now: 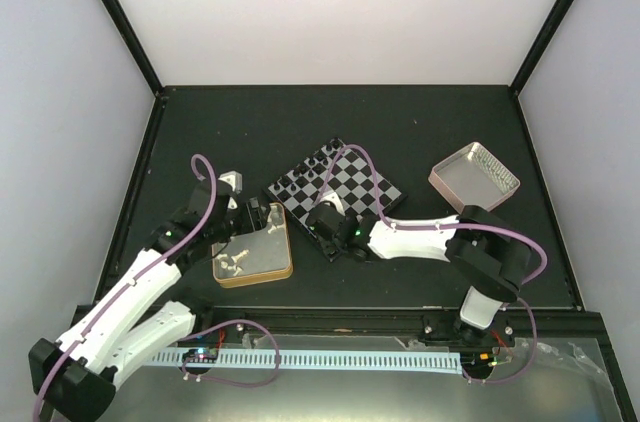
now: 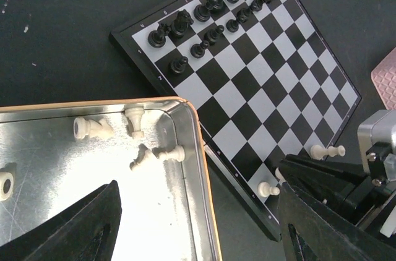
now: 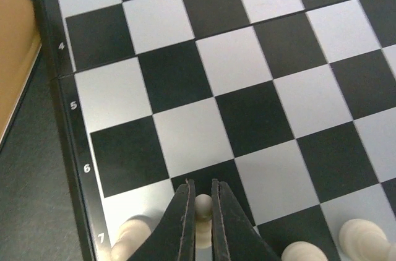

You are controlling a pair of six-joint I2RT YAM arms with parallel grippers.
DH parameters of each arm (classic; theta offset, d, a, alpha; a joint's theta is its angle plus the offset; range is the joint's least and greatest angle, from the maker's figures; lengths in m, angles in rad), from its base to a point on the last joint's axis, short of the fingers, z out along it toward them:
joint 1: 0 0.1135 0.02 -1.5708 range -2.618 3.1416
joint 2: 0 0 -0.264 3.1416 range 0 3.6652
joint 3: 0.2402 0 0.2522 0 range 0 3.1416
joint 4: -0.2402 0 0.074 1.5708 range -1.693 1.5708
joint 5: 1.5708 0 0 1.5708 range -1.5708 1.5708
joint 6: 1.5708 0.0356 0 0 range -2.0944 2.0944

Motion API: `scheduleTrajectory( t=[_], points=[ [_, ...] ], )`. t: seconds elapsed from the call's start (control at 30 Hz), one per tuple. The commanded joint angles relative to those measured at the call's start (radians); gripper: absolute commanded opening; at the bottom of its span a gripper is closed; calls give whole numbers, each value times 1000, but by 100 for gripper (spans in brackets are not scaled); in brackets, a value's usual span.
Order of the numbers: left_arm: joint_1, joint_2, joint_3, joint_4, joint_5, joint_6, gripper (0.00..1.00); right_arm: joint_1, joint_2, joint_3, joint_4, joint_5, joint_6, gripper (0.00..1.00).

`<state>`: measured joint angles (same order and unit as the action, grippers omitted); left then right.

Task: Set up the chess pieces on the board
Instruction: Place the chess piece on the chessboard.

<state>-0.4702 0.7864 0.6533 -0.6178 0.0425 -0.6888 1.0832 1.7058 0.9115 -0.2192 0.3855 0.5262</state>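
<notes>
The board (image 1: 378,182) lies at mid-table, with black chess pieces (image 2: 210,13) lined along its far edge. My right gripper (image 3: 199,200) is shut on a white pawn (image 3: 202,203) over a dark square near the mark 7. Beside it stand other white pieces (image 3: 364,236) and one more (image 3: 127,239) at the left. Two white pawns (image 2: 268,189) show at the board's near edge in the left wrist view. My left gripper (image 2: 198,230) hangs open and empty above the tin's right rim. Loose white pieces (image 2: 137,120) lie inside the tin.
A gold-rimmed tin (image 1: 283,264) sits just left of the board, its edge almost touching the board's corner. A pinkish silver tray (image 1: 478,157) stands at the right, behind the right arm. Dark table edging (image 1: 140,192) runs along the left side.
</notes>
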Motion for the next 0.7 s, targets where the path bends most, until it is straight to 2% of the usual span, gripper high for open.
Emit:
scheduleTrajectory(
  t=[0.0, 0.2, 0.47, 0.67],
  points=[
    [20, -5, -17, 36, 49, 3, 70, 1, 5, 20, 36, 98, 32, 5],
    [32, -9, -27, 38, 70, 4, 70, 1, 28, 25, 44, 101, 31, 10],
    [41, -6, -37, 43, 88, 9, 70, 0, 0, 26, 22, 76, 52, 26],
    [44, -5, -37, 46, 93, 9, 70, -16, -60, 50, -18, 32, 63, 30]
  ],
)
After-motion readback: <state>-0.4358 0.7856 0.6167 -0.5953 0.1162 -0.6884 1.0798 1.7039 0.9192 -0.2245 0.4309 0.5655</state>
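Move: My right hand already holds the white piece low over its place, the dark square second in from the board's tray-side edge, directly beneath the fingers and barely 1 cm down. A white pawn stands about 2 cm left and 2 cm back, and two more white pieces stand level at 4 cm right and, farther out, 6 cm right and 2 cm ahead. From my left hand that square is roughly 16 cm right, level ahead, 12 cm below. I ease my right hand forward a bit under 1 cm with only a few degrees of turn, then stay low over the dark square. I open the fingers about a quarter of their range and let go of the white piece, lifting only about half a centimetre at the very end with the fingers still around it. ##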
